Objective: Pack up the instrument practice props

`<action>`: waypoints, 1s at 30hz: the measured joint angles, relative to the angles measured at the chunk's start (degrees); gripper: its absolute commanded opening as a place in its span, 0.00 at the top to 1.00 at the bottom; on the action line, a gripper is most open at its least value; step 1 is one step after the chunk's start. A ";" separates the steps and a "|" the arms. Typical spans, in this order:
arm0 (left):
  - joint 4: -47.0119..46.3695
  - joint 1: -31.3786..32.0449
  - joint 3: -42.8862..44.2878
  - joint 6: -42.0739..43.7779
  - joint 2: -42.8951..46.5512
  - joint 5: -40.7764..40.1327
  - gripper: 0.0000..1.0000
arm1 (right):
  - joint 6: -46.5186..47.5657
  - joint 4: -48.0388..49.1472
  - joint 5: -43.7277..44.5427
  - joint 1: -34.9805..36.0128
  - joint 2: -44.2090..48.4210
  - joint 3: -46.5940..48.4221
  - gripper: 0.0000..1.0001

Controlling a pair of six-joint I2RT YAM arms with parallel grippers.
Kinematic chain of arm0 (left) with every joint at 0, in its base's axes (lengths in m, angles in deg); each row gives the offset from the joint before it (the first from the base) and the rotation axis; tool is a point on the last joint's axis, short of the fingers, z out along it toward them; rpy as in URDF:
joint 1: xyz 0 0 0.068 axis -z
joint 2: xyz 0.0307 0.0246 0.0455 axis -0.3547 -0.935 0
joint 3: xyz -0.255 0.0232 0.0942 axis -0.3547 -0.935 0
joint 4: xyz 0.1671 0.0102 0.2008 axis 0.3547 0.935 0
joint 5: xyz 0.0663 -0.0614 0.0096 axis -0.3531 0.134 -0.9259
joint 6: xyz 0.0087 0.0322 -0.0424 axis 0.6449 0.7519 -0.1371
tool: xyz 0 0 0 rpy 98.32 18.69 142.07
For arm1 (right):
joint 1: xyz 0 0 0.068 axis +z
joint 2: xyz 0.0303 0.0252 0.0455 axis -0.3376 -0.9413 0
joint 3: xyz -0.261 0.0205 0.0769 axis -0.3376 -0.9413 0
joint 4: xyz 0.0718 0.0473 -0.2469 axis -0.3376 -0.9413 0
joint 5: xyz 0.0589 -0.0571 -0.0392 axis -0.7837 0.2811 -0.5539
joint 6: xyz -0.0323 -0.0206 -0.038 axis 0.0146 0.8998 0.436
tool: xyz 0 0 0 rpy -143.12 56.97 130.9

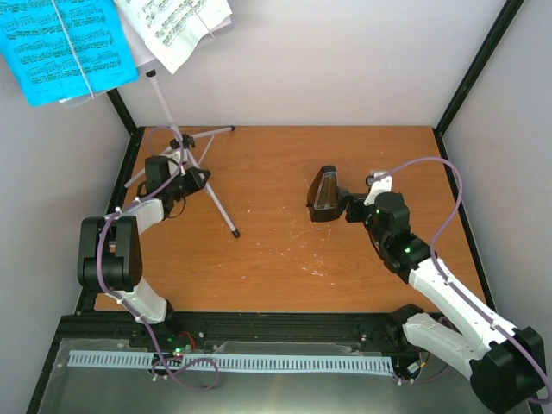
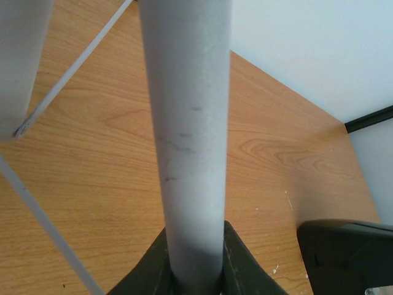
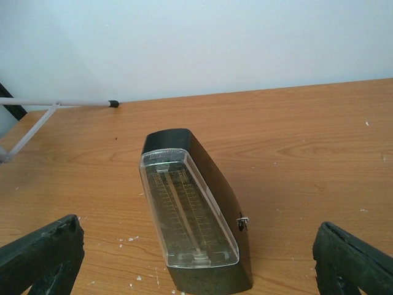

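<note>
The silver tripod music stand [image 1: 164, 99] stands at the table's left; its pole [image 2: 190, 123] runs up to the blue sheet [image 1: 65, 43] and white sheet [image 1: 177, 26] at the top left. My left gripper [image 1: 179, 177] is shut on one of the tripod legs [image 1: 220, 207], and both fingers [image 2: 242, 261] press against it. The black metronome [image 1: 325, 194] lies right of centre with its clear cover [image 3: 187, 212] facing up. My right gripper [image 1: 352, 207] is open just right of it, with a finger [image 3: 43, 255] wide on each side and nothing held.
White walls and black frame posts [image 1: 479, 65] close in the wooden table [image 1: 285, 259] at the back and sides. One stand leg [image 3: 61, 102] with a black tip reaches toward the back wall. A white slotted strip [image 1: 224, 362] runs along the front between the arm bases.
</note>
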 measured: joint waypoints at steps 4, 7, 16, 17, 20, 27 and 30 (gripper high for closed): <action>0.66 0.15 -0.55 0.55 0.79 -0.02 1.00 | -0.55 -1.14 0.11 0.00 1.57 -0.02 0.00; 0.63 0.35 -1.97 0.66 2.12 -0.11 1.00 | -1.16 -1.70 0.15 0.00 3.32 -0.52 0.00; 0.66 2.03 -7.50 1.31 7.93 -2.12 1.00 | -3.98 -6.82 0.68 0.00 11.10 -4.24 0.00; 0.66 2.34 -8.22 1.51 8.74 -2.54 1.00 | -4.33 -7.48 0.81 0.00 12.09 -4.46 0.00; 0.44 3.96 -10.38 2.19 11.08 -2.91 1.00 | -5.07 -9.40 1.38 0.00 15.21 -5.22 0.00; 0.20 14.43 -13.25 8.20 13.16 9.92 0.90 | -6.19 -13.84 2.03 0.00 19.93 -6.45 0.00; 0.44 15.41 -13.25 11.23 13.53 13.44 0.74 | -6.32 -14.53 1.84 0.00 20.41 -6.45 0.00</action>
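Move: The left gripper already holds the music stand's front leg; the open table it is taken to lies about 12 cm back and 12 cm to the right at much the same height. The leg's foot is some 18 cm back, 9 cm right and 13 cm below. The metronome is about 35 cm right and 8 cm back, 3 cm below. From the open, free right hand, the metronome is about 7 cm ahead, 6 cm left and 12 cm below. Keep the left fingers shut on the stand's front leg and draw it slowly straight back for about 4 cm, then swing it quickly back and to the right, towards the metronome, turning the wrist clockwise some 30 degrees and staying nearly level. Meanwhile back the right gripper, still wide open, about 6 cm away from the metronome, drifting right. ##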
